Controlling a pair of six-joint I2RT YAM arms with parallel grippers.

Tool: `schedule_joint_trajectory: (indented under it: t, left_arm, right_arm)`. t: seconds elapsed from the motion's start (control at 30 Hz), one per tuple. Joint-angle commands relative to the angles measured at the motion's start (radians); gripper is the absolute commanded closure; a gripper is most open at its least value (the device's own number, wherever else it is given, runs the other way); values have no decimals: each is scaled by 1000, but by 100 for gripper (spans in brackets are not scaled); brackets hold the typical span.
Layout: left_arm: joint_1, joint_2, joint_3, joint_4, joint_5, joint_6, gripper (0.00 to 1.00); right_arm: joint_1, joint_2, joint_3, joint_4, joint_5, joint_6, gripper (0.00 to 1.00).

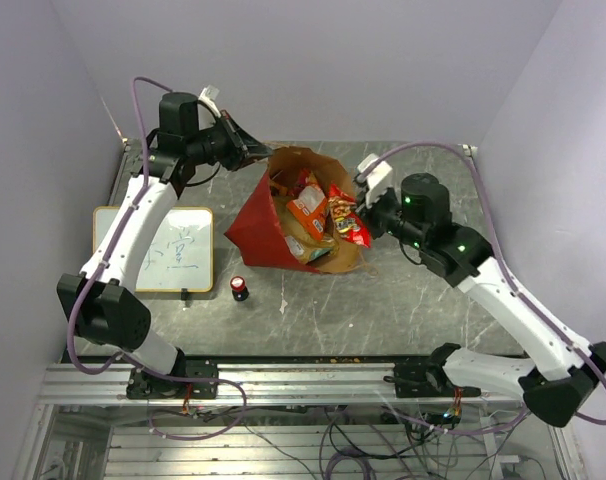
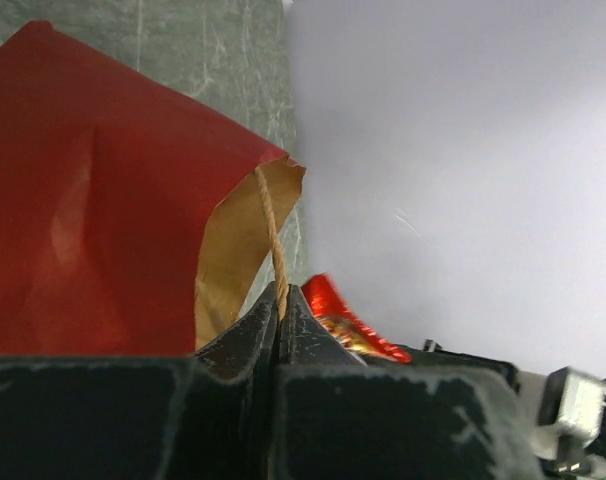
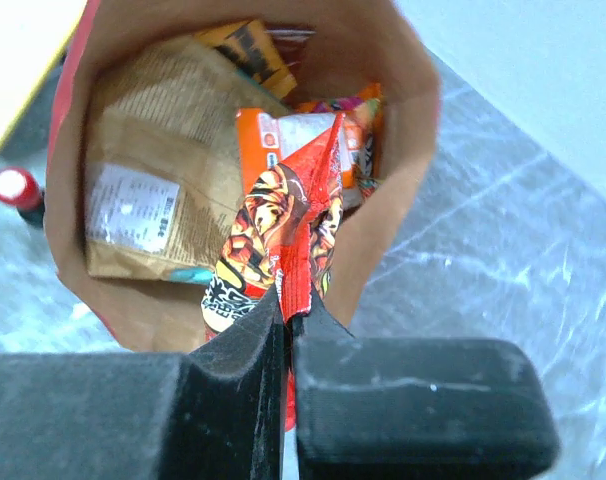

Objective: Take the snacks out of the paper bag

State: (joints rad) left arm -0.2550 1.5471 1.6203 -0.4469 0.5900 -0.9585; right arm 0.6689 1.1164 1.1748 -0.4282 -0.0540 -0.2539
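The red paper bag [image 1: 255,225] stands upright, tilted a little, its brown mouth open toward the right, with several snacks [image 1: 308,210] inside. My left gripper [image 1: 261,155] is shut on the bag's cord handle [image 2: 273,240] at the far rim, next to the bag's red outside [image 2: 93,210]. My right gripper [image 1: 363,222] is shut on the sealed edge of a red chip packet [image 3: 293,230] at the bag's mouth [image 3: 403,130]; the packet also shows in the top view [image 1: 348,218]. An orange packet [image 3: 273,140] and a brown-printed pack [image 3: 153,180] lie deeper inside.
A white board with writing [image 1: 168,250] lies left of the bag. A small red-and-black cylinder [image 1: 239,289] stands in front of the bag; it also shows in the right wrist view [image 3: 18,190]. Lilac walls close in the back and sides.
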Motion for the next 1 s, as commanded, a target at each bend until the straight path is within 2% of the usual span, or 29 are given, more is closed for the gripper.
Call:
schedule_joint_trajectory:
  t: [0.0, 0.1, 0.23, 0.3, 0.43, 0.57, 0.63, 0.8, 0.9, 0.97]
  left_arm:
    - [13, -53, -38, 64, 60, -16, 93]
    - [14, -49, -46, 77, 65, -20, 93]
    - [16, -40, -35, 72, 73, -14, 93]
    - [18, -35, -27, 66, 79, -11, 93]
    - [31, -26, -4, 36, 88, 11, 93]
    - [45, -20, 8, 33, 102, 11, 93]
    - [46, -17, 13, 32, 107, 10, 93]
    - [46, -18, 3, 44, 110, 0, 93]
    - [45, -28, -18, 72, 113, -20, 93]
    - [45, -35, -25, 78, 115, -24, 93]
  right_arm:
    - [1, -39, 92, -155, 292, 396, 100]
    - [1, -3, 190, -308, 456, 566, 100]
    - [1, 7, 247, -384, 573, 631, 100]
    - [1, -9, 238, -387, 663, 644, 100]
    - [-1, -2, 200, -467, 939, 733, 100]
    - [-46, 73, 135, -559, 1003, 845, 100]
    - [-119, 134, 134, -638, 978, 905, 100]
    - [-457, 271, 79, -814, 855, 1071, 100]
    - [-602, 314, 26, -884, 855, 1150, 100]
    - [-670, 293, -16, -869, 877, 1157, 100]
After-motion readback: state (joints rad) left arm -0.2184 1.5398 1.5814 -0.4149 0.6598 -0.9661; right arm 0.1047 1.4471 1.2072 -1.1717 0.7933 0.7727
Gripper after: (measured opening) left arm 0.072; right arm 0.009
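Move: The right hand already holds a red snack packet just above and outside the paper bag's mouth. The clear table spot for it is about 31 cm to this hand's right, 6 cm nearer the base and 29 cm below. The paper bag's middle is some 12 cm left, 5 cm ahead and 18 cm down, with the orange snack about 10 cm left, 5 cm ahead and 15 cm down. From the left hand, the spot is roughly 47 cm right, 16 cm back and 35 cm down. Keeping the red packet pinched by its end, the right arm swings some 30 cm to its right, away from the paper bag and towards the clear table on the right, first rising about 4 cm, then sinking ever faster to about 14 cm below its start and drawing back slightly at the end. On the way the wrist turns about 100 degrees clockwise so the fingers come to point right and more steeply down, while the left hand stays nearly in place with the paper bag's handle still pinched. ##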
